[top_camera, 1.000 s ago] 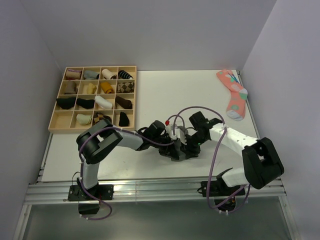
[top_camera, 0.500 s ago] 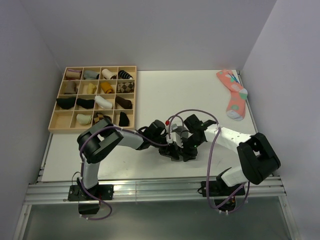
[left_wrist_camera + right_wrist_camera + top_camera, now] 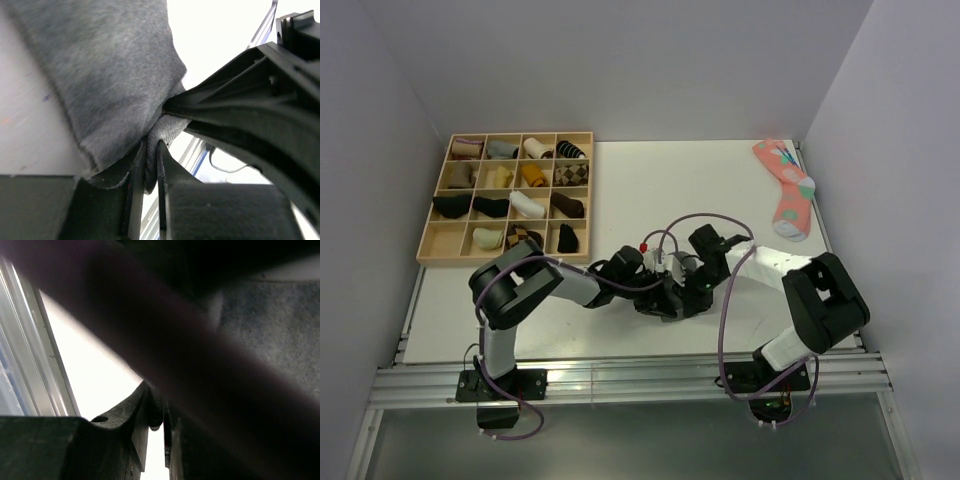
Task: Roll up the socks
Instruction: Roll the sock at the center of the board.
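The socks are a dark charcoal-grey bunch on the white table, near the front and just right of centre. Both grippers meet over them. In the left wrist view the grey knit fills the upper left, and my left gripper is shut on a thin fold of it. The right gripper's black fingers press in from the right. My right gripper is shut on a dark fold of sock; more grey knit lies behind. A blurred dark cable crosses that view. From above, the left gripper and right gripper nearly touch.
A wooden compartment tray with several sock rolls stands at the back left. A salmon-pink dotted sock lies at the back right near the wall. The table's metal front rail runs close behind the arms' bases.
The right gripper has moved left onto the socks and closed its jaws on a fold. The left arm shifted slightly left, still pinching the sock.
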### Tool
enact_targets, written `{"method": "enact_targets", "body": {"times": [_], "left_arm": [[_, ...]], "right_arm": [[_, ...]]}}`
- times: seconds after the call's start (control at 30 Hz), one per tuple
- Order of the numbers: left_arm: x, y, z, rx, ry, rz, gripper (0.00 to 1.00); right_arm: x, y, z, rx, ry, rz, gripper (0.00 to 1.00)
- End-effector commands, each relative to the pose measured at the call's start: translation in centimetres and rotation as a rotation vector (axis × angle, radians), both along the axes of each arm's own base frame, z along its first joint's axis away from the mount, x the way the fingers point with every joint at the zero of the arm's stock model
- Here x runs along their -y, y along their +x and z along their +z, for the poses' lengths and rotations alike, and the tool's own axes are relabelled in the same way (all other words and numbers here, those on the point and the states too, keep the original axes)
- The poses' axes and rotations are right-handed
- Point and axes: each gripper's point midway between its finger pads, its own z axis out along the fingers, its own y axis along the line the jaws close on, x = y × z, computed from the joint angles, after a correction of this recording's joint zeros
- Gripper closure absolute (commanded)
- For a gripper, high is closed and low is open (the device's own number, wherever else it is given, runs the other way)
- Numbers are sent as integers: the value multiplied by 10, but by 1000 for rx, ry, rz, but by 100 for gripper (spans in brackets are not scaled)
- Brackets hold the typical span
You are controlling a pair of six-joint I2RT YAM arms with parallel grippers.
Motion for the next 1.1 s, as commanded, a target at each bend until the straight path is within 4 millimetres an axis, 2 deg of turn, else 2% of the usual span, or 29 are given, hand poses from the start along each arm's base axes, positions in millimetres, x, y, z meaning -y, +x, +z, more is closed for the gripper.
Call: {"method": "enact_targets", "body": {"times": [0.0,0.13,0.17,0.3,0.63,0.8,1.07], "left_arm": [[-25,7,-31,21,134,137,81],[-26,24,-23,76,116,229,77],[-28,24,-23,82,109,239,75],[-25,40,-6,155,47,308,71],[-50,57,27,380,-1,434,57],[-52,58,44,578,20,392,53],[-23,36,60,776,-35,254,51]], "right_arm": [[15,19,-2,-2,-57,-93,84],[24,21,-8,-85,-91,-117,85],[23,27,-5,-89,-90,-122,84],[27,28,-5,-196,-107,-137,85],[34,36,-7,-275,-203,-177,85],[38,35,-9,-319,-251,-192,85],[29,33,-1,-392,-267,-177,84]]}}
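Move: The grey sock's middle lies about 5 cm ahead of the left hand and 3 cm to its right, roughly 1 cm lower; the left fingers still have its near edge between them. The right gripper's fingertips are about 3 cm to the left hand's right, level with it. From the right hand, the sock's middle is about 5 cm ahead and 1 cm to the left, also slightly lower. The grey sock's near edge stays pinched in the right fingers, which carry it about 3.5 cm forward low over the board, then some 2 cm right, rolling about 20 degrees. The left fingers open and let go, moving about 4 cm forward, then 5 cm left and clear of the sock; the hand rises about 3.5 cm and eases back slightly, rolling some 35 degrees. ##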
